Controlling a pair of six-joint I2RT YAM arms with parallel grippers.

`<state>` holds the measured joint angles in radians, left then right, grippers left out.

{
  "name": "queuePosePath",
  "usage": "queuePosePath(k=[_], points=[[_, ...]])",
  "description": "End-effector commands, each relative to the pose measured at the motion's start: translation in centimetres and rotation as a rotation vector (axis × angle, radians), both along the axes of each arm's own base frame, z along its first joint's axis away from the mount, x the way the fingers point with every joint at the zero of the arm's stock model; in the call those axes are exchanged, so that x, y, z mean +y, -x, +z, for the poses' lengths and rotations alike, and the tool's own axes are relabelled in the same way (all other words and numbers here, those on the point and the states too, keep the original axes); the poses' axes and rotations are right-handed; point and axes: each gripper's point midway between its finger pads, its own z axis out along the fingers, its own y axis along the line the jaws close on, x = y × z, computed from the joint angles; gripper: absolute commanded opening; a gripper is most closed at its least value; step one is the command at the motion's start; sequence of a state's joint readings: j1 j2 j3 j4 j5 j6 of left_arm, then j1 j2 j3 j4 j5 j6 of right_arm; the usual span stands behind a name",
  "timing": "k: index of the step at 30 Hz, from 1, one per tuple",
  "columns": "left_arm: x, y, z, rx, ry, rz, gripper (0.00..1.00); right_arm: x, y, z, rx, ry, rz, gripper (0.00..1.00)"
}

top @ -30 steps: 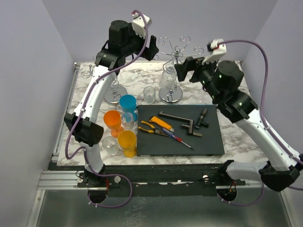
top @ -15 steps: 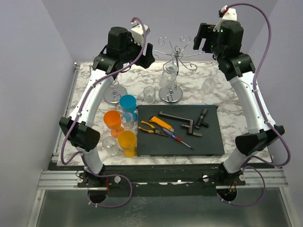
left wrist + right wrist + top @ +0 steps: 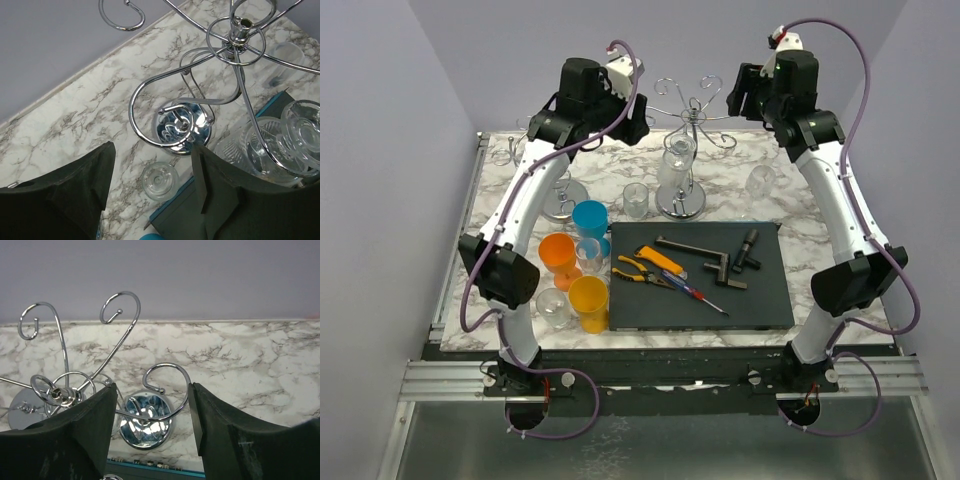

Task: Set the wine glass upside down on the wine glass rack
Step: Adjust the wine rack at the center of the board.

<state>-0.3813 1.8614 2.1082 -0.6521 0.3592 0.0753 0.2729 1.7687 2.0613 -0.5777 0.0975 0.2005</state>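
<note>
The chrome wine glass rack (image 3: 692,112) stands at the back centre on its round base (image 3: 680,203). One wine glass (image 3: 675,160) hangs upside down from it; its foot (image 3: 302,127) shows from above in the left wrist view. Another clear wine glass (image 3: 760,182) stands on the marble to the right. My left gripper (image 3: 638,112) is high, left of the rack top, open and empty (image 3: 152,150). My right gripper (image 3: 735,95) is high on the right, open, with a rack hook (image 3: 167,371) between its fingers (image 3: 151,387).
A small clear glass (image 3: 636,198) (image 3: 160,181) stands left of the rack base. A second chrome stand (image 3: 563,200) is at the left. Blue, orange and yellow cups (image 3: 588,218) cluster front left. A dark mat (image 3: 770,300) holds pliers, a screwdriver and other tools.
My right arm has swung sideways from beside the hanging glass to the back right. The left gripper moved slightly down. Both jaws have narrowed somewhat.
</note>
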Motion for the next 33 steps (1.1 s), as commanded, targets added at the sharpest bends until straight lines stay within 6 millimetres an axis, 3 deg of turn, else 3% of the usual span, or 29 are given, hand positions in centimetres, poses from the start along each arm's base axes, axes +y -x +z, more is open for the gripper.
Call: queuePosePath(k=[1,5,10,17,33], points=[[-1.3,-1.1,-0.2,-0.010,0.000,-0.031,0.67,0.6,0.2,-1.1,0.019,-0.007,0.039,0.64],[-1.5,-2.2,-0.7,-0.017,-0.012,-0.023,0.67,0.2,0.1,-1.7,0.018,0.014,0.026,0.62],[-1.5,-3.1,-0.6,-0.041,-0.025,-0.013,0.66,0.0,0.6,-1.9,0.012,0.015,0.022,0.46],[-1.6,-4.6,-0.3,-0.077,-0.036,0.004,0.65,-0.4,1.9,-1.8,-0.003,-0.005,0.014,0.38],[-2.7,-7.2,0.1,-0.133,-0.027,0.003,0.64,-0.8,4.6,-3.7,0.039,-0.025,0.015,0.36]])
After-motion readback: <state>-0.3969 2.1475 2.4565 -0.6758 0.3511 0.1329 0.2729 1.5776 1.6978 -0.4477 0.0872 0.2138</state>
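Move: At the rack's top, its left loop lies about 6 cm ahead of the left hand, 3 cm right and 4 cm below; the hub is about 8 cm right of that loop. The hanging wine glass is 7 cm right of the left hand, 2 cm back and 12 cm lower; a clear tumbler stands 6 cm ahead, 30 cm down. From the right hand, the right loop is 5 cm ahead and 8 cm below; the hub is 5 cm ahead, 9 cm left. Reaching forward about 6 cm and 3 cm to the right, the left hand brings its still-open fingers in over the rack's left loop; contact can't be made out. Meanwhile the right hand dips about 2 cm, draws back some 3.5 cm and sinks further towards the height of the rack's arms, closing its empty fingers to roughly half their earlier gap. ##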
